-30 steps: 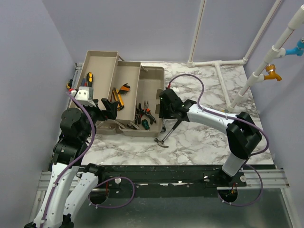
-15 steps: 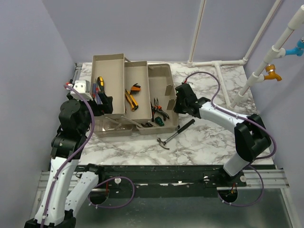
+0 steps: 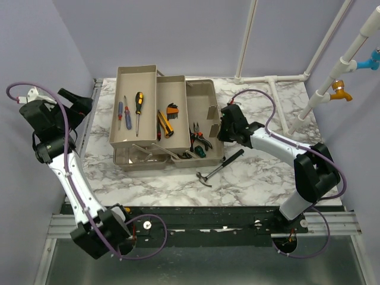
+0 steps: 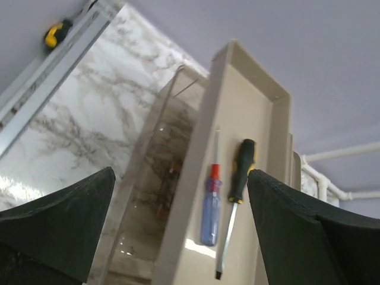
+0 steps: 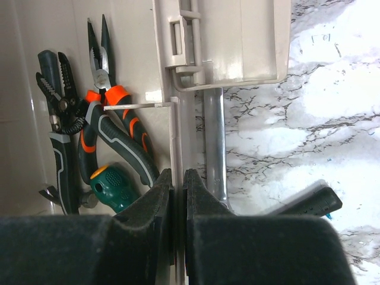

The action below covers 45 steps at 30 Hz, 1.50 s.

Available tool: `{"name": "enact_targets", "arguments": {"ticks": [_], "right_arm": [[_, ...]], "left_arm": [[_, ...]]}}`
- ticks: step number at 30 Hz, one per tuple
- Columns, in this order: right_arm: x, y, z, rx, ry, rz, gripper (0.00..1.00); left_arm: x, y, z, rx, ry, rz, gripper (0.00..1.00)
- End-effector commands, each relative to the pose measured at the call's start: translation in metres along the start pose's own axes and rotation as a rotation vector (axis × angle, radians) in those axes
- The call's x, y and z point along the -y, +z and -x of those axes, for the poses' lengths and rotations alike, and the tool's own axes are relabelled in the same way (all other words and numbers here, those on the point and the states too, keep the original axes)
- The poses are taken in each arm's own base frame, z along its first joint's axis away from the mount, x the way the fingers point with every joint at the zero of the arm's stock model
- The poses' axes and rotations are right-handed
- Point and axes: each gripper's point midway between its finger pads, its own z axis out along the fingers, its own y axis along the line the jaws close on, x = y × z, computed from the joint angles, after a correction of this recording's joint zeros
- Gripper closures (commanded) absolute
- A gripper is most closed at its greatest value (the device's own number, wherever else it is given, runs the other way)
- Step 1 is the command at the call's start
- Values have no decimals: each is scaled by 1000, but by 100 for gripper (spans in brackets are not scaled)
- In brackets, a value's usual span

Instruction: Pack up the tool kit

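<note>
The beige toolbox stands open on the marble table, its trays fanned out to the left. The far tray holds two blue screwdrivers and a black-and-yellow screwdriver. Pliers lie in the main box. A hammer lies on the table in front of the box. My right gripper is shut on the box's right wall. My left gripper hangs open, off the table's left edge. Its view looks down at the tray and two of the screwdrivers.
White pipes run along the table's back right corner. A metal rail with a yellow piece borders the table's left edge. A wire stripper and a green screwdriver handle lie beside the pliers.
The toolbox slid to the right. My right gripper closed on the box wall. My left arm swung up and back to the left, away from the trays.
</note>
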Motion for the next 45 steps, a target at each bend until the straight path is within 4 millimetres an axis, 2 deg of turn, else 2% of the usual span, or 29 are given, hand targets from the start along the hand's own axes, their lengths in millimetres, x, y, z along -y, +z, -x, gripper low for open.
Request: {"name": "enact_targets", "arguments": {"ticks": [1,7,10,13,16,21,22,24,26,27,31,33,41,45], "right_arm": [[-6,-3,9,29,27,58,96],[-17,-5,10,24,21,116,96],[-24,-8,12,27,23,150,96],[-25,-9,11,24,19,166,96],[-26,-11,8,22,16,184,96],[-34,-11,1,-5,12,237,97],[-36,-10,-1,-13,12,246,97],[-37,-8,-4,-24,12,251,97],[-36,-8,-6,-27,10,252,98],[-35,-9,-6,-25,10,250,98],[-34,-11,-8,-23,8,257,98],[-34,-12,-8,-21,6,257,98],[-33,-15,-8,-16,6,262,99],[-33,-16,-7,-10,6,260,99]], "left_arm": [[-51,26,-37,-141,-247,-4,5],[-91,68,-81,-314,-381,-31,11],[-92,79,-101,-441,-414,-69,17],[-103,82,-122,-510,-346,-1,17],[-112,82,-148,-587,-358,10,19],[-99,80,-191,-752,-292,-43,22],[-100,82,-196,-773,-260,-21,25],[-107,84,-204,-801,-250,13,37],[-113,86,-208,-814,-245,42,54],[-117,86,-209,-818,-224,63,59],[-131,84,-209,-817,-90,170,90],[-129,84,-206,-805,-46,178,100],[-97,78,-165,-619,195,222,100],[-92,71,-147,-552,253,257,100]]}}
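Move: The clear lid's left rim, standing out from under the trays, is some 25 cm below the left hand, about 4 cm ahead and 3 cm to its right. From the left hand, the upper tray's middle is about 9 cm ahead, 12 cm right and 16 cm down, and the middle tray's some 11 cm ahead, 23 cm right and 21 cm down. For the right hand, already gripping the box's right wall, that lid rim lies roughly 37 cm left, level front to back and in height. The clear lid's left rim is what the left hand drops to: some 25 cm down beside the upper tray, swinging out left and then back right, edging about 4 cm forward as the wrist tips down nearly 40 degrees. Its fingers shut from wide open and pinch the rim, then draw up about 3 cm while the hand rolls its left side up. The right hand keeps its pinch on the box's right wall, drifting about a centimetre left. ##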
